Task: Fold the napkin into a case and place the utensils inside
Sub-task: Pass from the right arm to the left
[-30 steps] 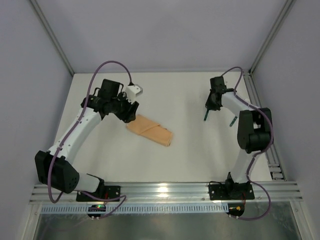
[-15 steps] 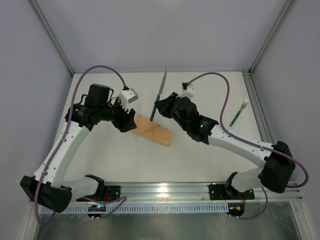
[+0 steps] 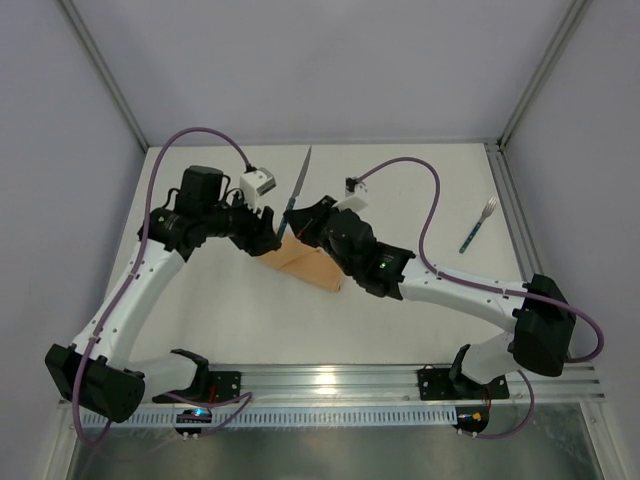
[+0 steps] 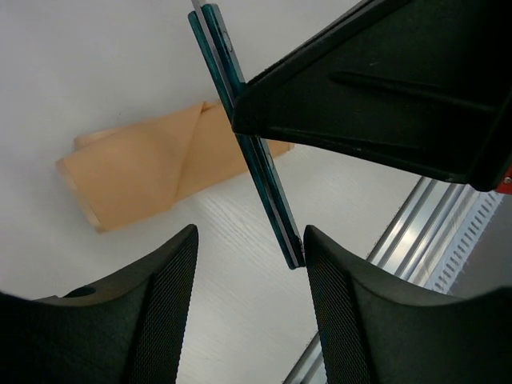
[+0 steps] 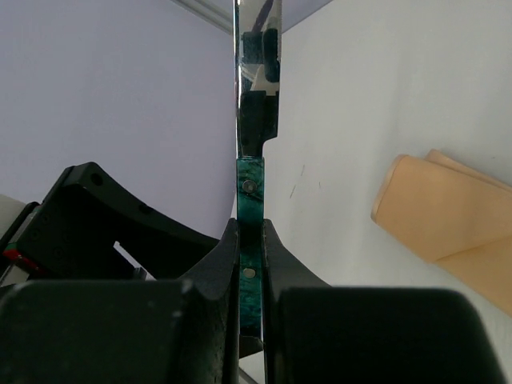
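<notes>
The peach-orange napkin, folded into a flat case (image 3: 315, 268), lies on the table at mid-left; the left wrist view shows the case (image 4: 152, 172) too. My right gripper (image 3: 293, 222) is shut on the teal handle of the knife (image 3: 300, 180), blade pointing away. In the right wrist view the handle (image 5: 250, 188) is clamped between the fingers. My left gripper (image 3: 268, 238) hovers open over the case's left end. The knife's handle end (image 4: 293, 254) hangs just beside my left gripper's (image 4: 250, 236) right fingertip (image 4: 316, 240). The fork (image 3: 478, 226) lies far right.
The right gripper's black body (image 4: 384, 96) crowds the upper right of the left wrist view. An aluminium rail (image 3: 330, 380) runs along the near table edge. Grey walls with metal posts (image 3: 100, 70) enclose the back and sides.
The right arm lifted the knife from the far right and swung it left across the table to the left gripper. The left gripper opened wider and shifted slightly right.
</notes>
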You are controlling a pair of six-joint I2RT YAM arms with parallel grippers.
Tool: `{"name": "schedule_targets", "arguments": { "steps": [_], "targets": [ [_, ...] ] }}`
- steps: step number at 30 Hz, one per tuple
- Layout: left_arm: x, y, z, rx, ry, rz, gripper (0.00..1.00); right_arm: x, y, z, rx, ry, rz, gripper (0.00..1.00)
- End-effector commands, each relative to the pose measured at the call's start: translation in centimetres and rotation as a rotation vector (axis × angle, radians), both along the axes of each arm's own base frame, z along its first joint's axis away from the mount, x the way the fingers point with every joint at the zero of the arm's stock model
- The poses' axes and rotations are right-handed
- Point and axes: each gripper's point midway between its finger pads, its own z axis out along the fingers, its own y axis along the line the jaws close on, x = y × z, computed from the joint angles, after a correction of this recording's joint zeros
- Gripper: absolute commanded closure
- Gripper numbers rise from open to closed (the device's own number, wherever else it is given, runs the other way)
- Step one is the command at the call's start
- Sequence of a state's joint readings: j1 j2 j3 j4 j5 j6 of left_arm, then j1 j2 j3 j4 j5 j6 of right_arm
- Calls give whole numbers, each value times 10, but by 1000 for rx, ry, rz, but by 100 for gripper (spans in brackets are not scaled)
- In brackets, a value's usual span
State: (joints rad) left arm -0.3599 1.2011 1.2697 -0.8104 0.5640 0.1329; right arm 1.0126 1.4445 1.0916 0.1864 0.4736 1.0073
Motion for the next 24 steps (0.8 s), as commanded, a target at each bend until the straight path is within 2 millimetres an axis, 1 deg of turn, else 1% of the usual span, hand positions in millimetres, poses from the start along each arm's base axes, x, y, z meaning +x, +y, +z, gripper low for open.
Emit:
{"name": "schedule_targets", "arguments": {
  "steps": [1,2,5,7,8,10,11,13,14,15,16,17,18,19,20,21,22,23,24],
  "targets": [
    [12,-3,8,-20,-34,36,47,7,3,50,152,-66,-45,96],
    [14,-4,9,-25,-41,38,54,7,6,50,152,-66,-34,96],
    [15,-6,6,-29,-31,33,58,5,13,44,168,-46,-10,96],
    [16,-5,2,-17,-18,37,60,3,16,45,180,-46,-1,96],
    [17,-4,-2,-9,-12,40,67,3,18,45,178,-47,7,96],
    [19,-3,-3,-3,-18,54,78,3,20,43,169,-47,13,96],
    [20,-2,-2,-2,-25,58,88,3,20,41,164,-45,15,96],
    [23,3,1,11,-52,84,99,1,20,38,156,-52,25,96],
    [23,4,0,16,-57,90,100,0,21,39,112,-100,48,96],
    [22,6,1,26,-70,87,100,-5,26,45,101,-151,99,96],
    [20,10,-3,44,-60,87,100,-8,27,46,56,-193,127,93],
    [19,13,-4,61,-61,93,100,-8,24,45,-67,-285,152,85],
    [17,15,-5,74,-59,85,100,-14,21,36,-138,-325,193,65],
    [10,19,-8,88,-38,82,100,-22,11,48,-177,-394,211,58],
    [7,21,-11,99,-29,73,100,-26,2,33,-319,-484,246,49],
    [2,22,-14,115,-25,53,100,-38,0,34,-365,-551,310,45],
    [-1,23,-19,124,-8,38,100,-49,-12,47,-398,-634,336,43],
    [-8,25,-26,140,25,23,100,-57,-17,31,-487,-668,396,40],
    [-12,23,-29,139,41,-4,100,-67,-19,28,-627,-826,491,38]
  ]
}}
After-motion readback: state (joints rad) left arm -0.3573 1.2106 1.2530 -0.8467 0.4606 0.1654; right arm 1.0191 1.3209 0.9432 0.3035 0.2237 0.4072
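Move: The knife handle, still pinched by the right fingers, has its middle about 3 cm ahead of the left hand point, 4 cm to its right and 2 cm higher. Seen from the right hand, the open left gripper waits some 4 cm to the left, 3 cm back and 2 cm lower. The folded napkin lies about 7 cm ahead, 6 cm right and 23 cm below the left hand. Left fingers pinch the knife handle's end; then right fingers let go and withdraw back about 4 cm, wrist turning. ##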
